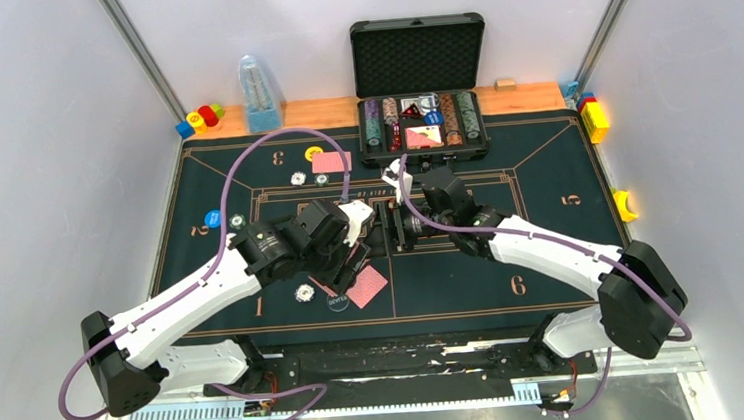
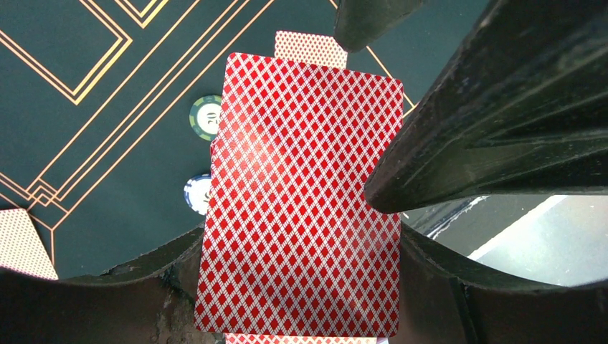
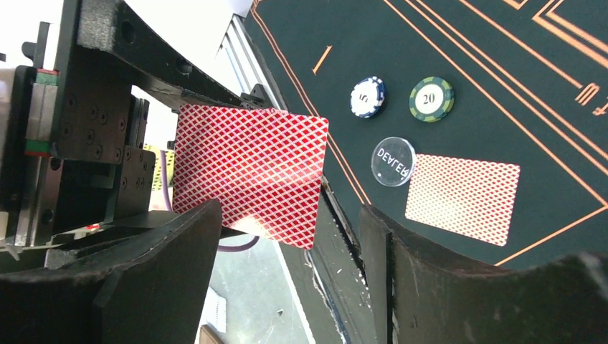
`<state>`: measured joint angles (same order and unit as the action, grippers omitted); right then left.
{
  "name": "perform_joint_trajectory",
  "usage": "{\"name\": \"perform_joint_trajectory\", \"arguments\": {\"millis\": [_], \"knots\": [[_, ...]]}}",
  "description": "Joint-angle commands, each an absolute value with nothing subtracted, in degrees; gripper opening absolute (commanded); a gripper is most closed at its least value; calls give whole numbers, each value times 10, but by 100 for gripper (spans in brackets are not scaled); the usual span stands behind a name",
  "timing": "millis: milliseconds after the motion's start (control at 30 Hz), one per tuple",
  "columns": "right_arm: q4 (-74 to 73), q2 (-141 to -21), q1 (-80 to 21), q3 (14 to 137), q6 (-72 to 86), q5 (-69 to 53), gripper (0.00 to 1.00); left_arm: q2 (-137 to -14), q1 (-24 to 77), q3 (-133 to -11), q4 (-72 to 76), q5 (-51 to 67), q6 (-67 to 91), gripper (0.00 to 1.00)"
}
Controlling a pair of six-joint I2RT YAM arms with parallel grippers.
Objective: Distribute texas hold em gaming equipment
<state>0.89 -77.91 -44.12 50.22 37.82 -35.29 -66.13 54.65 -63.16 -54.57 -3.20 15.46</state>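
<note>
My left gripper (image 1: 350,234) is shut on a small stack of red-backed playing cards (image 2: 301,193), held upright above the mat's near middle. In the left wrist view the cards fill the space between my left gripper's (image 2: 297,244) fingers. My right gripper (image 1: 396,223) faces it from the right, open. In the right wrist view the stack (image 3: 251,168) hangs just ahead of my right gripper (image 3: 290,215), and no finger touches it. On the mat by spot 1 lie one card (image 3: 462,197), a clear dealer button (image 3: 393,161), a green chip (image 3: 431,99) and a blue-white chip (image 3: 368,97).
An open black case (image 1: 424,116) with rows of chips stands at the back of the green mat (image 1: 546,171). By spot 3 lie a card (image 1: 331,161), a yellow disc (image 1: 313,153) and two chips (image 1: 297,178). By spot 2 lies a blue disc (image 1: 212,219). Toy blocks (image 1: 596,120) line the edges.
</note>
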Motion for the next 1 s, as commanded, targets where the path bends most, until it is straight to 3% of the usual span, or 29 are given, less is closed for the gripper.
{"name": "perform_joint_trajectory", "arguments": {"millis": [0,233,700,967], "knots": [[27,-793,-443,524,411,-382,71,-650,548,-643,-532,-38,147,0],[81,-817,-443,522,464,-433,62,-646,548,-642,-532,-42,148,0],[66,-795,-438,516,479,-383,25,-641,548,-639,-533,-41,149,0],[40,-766,-430,510,466,-335,20,-646,548,-640,-532,-39,149,0]]}}
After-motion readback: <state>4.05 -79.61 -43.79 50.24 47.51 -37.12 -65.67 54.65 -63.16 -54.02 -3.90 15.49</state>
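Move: My right hand, wide open, has the top card of the deck about 5 cm to its left, 3 cm back and roughly level; from my left hand, which already holds the deck, that card lies some 2 cm to the right and 1 cm ahead. On the mat about 18 cm below my right hand, the dealt card lies 3 cm back and 5 cm left, and the dealer button 6 cm back and 11 cm left. With my right hand I slip just over 1 cm left and as far back, dipping slightly, onto the free corner of the top card, rolling about 10 degrees so the hand's forward side drops. I close my fingers most of the way, one on each face of the card, and ease about 1 cm forward and a little up. My left hand keeps the deck gripped, almost still. ##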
